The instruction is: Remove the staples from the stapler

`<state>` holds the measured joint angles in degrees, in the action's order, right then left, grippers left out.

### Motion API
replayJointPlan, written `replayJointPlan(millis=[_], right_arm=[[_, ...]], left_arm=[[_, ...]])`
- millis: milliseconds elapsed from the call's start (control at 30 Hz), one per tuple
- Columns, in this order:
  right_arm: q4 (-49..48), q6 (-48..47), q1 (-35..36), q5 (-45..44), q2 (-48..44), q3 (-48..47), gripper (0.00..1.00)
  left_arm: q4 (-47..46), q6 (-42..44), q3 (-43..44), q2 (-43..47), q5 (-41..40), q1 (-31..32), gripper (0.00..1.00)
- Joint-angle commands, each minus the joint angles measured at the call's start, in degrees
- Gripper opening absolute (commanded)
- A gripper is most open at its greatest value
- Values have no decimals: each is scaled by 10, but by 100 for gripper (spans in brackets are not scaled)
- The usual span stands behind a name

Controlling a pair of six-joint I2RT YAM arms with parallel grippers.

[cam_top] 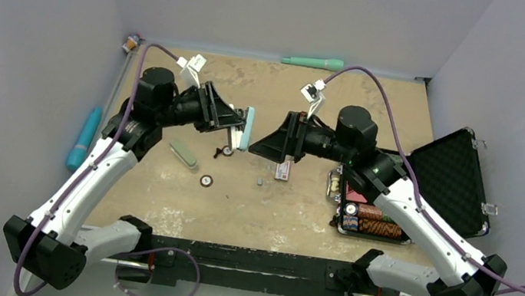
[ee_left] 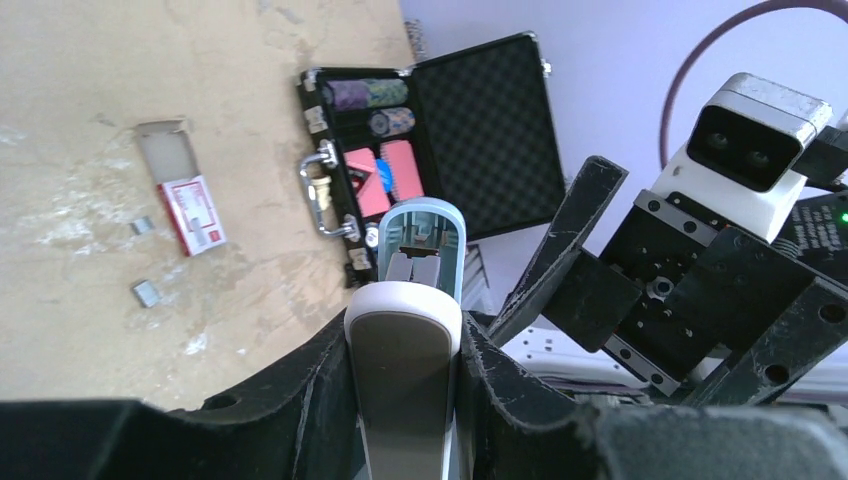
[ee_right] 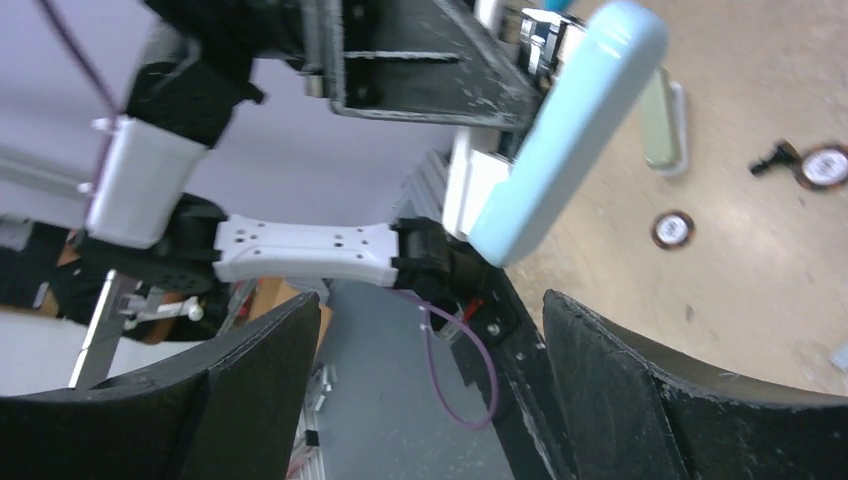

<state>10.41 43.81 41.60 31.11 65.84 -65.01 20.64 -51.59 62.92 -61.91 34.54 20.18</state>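
Note:
My left gripper is shut on a light blue and white stapler and holds it above the table's middle. In the left wrist view the stapler is clamped between my fingers, hinged open, its metal magazine showing under the blue top. My right gripper is open and empty, just right of the stapler and facing it. In the right wrist view the stapler's blue top hangs beyond my spread fingers. Two small staple strips lie on the table beside a red staple box.
An open black case of poker chips stands at the right. A grey-green bar, two small round pieces, a blue tube at the left edge and a green tube at the back also lie here.

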Motion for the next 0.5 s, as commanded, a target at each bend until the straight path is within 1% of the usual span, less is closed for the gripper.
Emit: replayJointPlan(millis=[0,133,300,367,467], right_arm=[[-130,21,1,56,-28,2,86],[-154,19,1,33,-58,-3,86],[-173,24,1,18,-75,-13,86],[-170,27,1,12,-73,-17,84],[-172,30,1,7,-66,-20,82]], left_arm=[[-100,-78,21,30,49,-6,0],[-192,-153,-4,53,49,-6,0],[-330,-238,-32,66,43,-6,0],[-356,-253,-33,66,44,-5,0],[-367,-257,-30,66,49,-5,0]])
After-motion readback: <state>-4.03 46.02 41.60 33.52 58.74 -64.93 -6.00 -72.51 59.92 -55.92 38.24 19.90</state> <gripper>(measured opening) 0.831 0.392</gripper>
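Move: The blue stapler is already gripped in the left hand, its middle about 1 cm back and 1 cm to the right of that hand. From the open, empty right hand it lies roughly 7 cm left and 3 cm ahead, about level. The loose staple block lies some 3 cm ahead, 1 cm right and 25 cm below the right hand; the staple box is about 11 cm ahead, 7 cm right, equally low. Both hands rise about 10 cm, easing back, the left rolling the still-held stapler some 25 degrees. ##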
